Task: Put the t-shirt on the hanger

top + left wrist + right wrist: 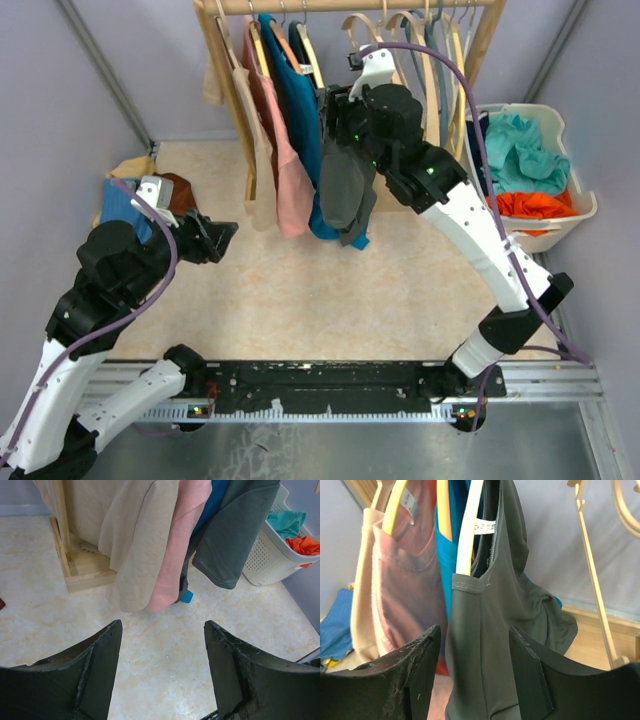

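Note:
The dark grey t-shirt [345, 195] hangs from the rack, bunched and uneven, with one sleeve drooping [235, 540]. In the right wrist view its collar with the white label sits over a pale wooden hanger [467, 530], and the body [495, 630] falls straight down. My right gripper [335, 125] is up at the shirt's shoulder. Its jaws [475, 635] stand open on either side of the hanging fabric, with a narrow gap showing on the left. My left gripper [222, 235] hovers high over the floor, left of the rack, open [162, 630] with nothing between its fingers.
A wooden clothes rack [350, 5] holds a beige garment [262, 160], a pink garment [290, 170], a teal-blue shirt [300, 100] and several bare hangers [420, 40]. A white laundry basket [570, 215] of clothes stands right. A cloth pile [120, 200] lies far left.

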You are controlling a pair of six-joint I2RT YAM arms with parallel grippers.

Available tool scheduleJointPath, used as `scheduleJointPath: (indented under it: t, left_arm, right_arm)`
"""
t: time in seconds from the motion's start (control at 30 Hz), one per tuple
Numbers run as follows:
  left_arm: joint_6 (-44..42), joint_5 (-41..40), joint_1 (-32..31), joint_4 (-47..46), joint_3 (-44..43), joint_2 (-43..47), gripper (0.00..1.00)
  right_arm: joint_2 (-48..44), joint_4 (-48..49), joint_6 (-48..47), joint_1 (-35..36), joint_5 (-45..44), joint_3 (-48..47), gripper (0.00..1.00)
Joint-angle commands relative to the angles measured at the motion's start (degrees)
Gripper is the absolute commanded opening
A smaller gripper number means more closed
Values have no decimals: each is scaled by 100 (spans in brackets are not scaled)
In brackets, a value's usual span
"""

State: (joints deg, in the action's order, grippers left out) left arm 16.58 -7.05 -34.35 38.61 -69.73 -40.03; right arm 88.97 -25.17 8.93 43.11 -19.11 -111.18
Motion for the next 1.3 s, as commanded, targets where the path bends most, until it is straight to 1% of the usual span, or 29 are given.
scheduleJointPath:
  t: [0.0,0.07,0.2,0.27,0.43,0.7,0.93,1.1,1.27]
  left_arm:
    - [-77,53,7,-77,-153,57,72]
    - [-82,60,7,-80,-160,66,72]
    - [-75,60,7,-49,-202,85,72]
    - [-82,56,7,-24,-221,91,72]
    - [-94,38,3,19,-298,93,72]
    - [-124,-4,7,73,-335,109,72]
    - [-150,-22,7,83,-398,87,72]
    - [-155,-20,7,88,-421,90,72]
    - [-160,-16,7,91,-465,57,72]
  right_arm:
    - [218,-73,-95,-191,270,-374,56]
    - [280,-105,-73,-242,260,-395,52]
    - [226,-88,-58,-277,-35,-326,34]
    - [181,-87,-61,-321,-145,-281,32]
    - [120,-67,-166,-420,-267,-225,30]
    - [-13,57,-504,-604,-415,-62,29]
    - [51,-118,-833,-802,-321,-380,29]
    - [207,-136,-1003,-852,-69,-448,29]
    - [309,-20,-853,-856,470,-261,28]
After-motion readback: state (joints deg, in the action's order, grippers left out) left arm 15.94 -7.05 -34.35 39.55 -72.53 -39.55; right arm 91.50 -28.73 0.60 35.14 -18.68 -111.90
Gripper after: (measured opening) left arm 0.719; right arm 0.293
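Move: The right hand, fingers half open, is at the near shoulder of the grey t-shirt on its hanger, about 3 cm ahead and 4 cm below. The teal shirt hangs roughly 6 cm to its left and 2 cm ahead, the pink shirt some 11 cm left and level with it; the nearest empty hanger is about 10 cm to its right, level with it. From the left hand, that grey shoulder lies roughly 22 cm ahead, 19 cm right and 8 cm higher. Forward and down a few centimetres, the right hand brings its half-open fingers onto the near shoulder of the grey t-shirt and closes them to pinch the cloth. Keeping that hold, it draws the shoulder about 5 cm to the right, away from the teal shirt, easing a little farther forward while turning slightly clockwise and rolling some 10 degrees, left side down. ##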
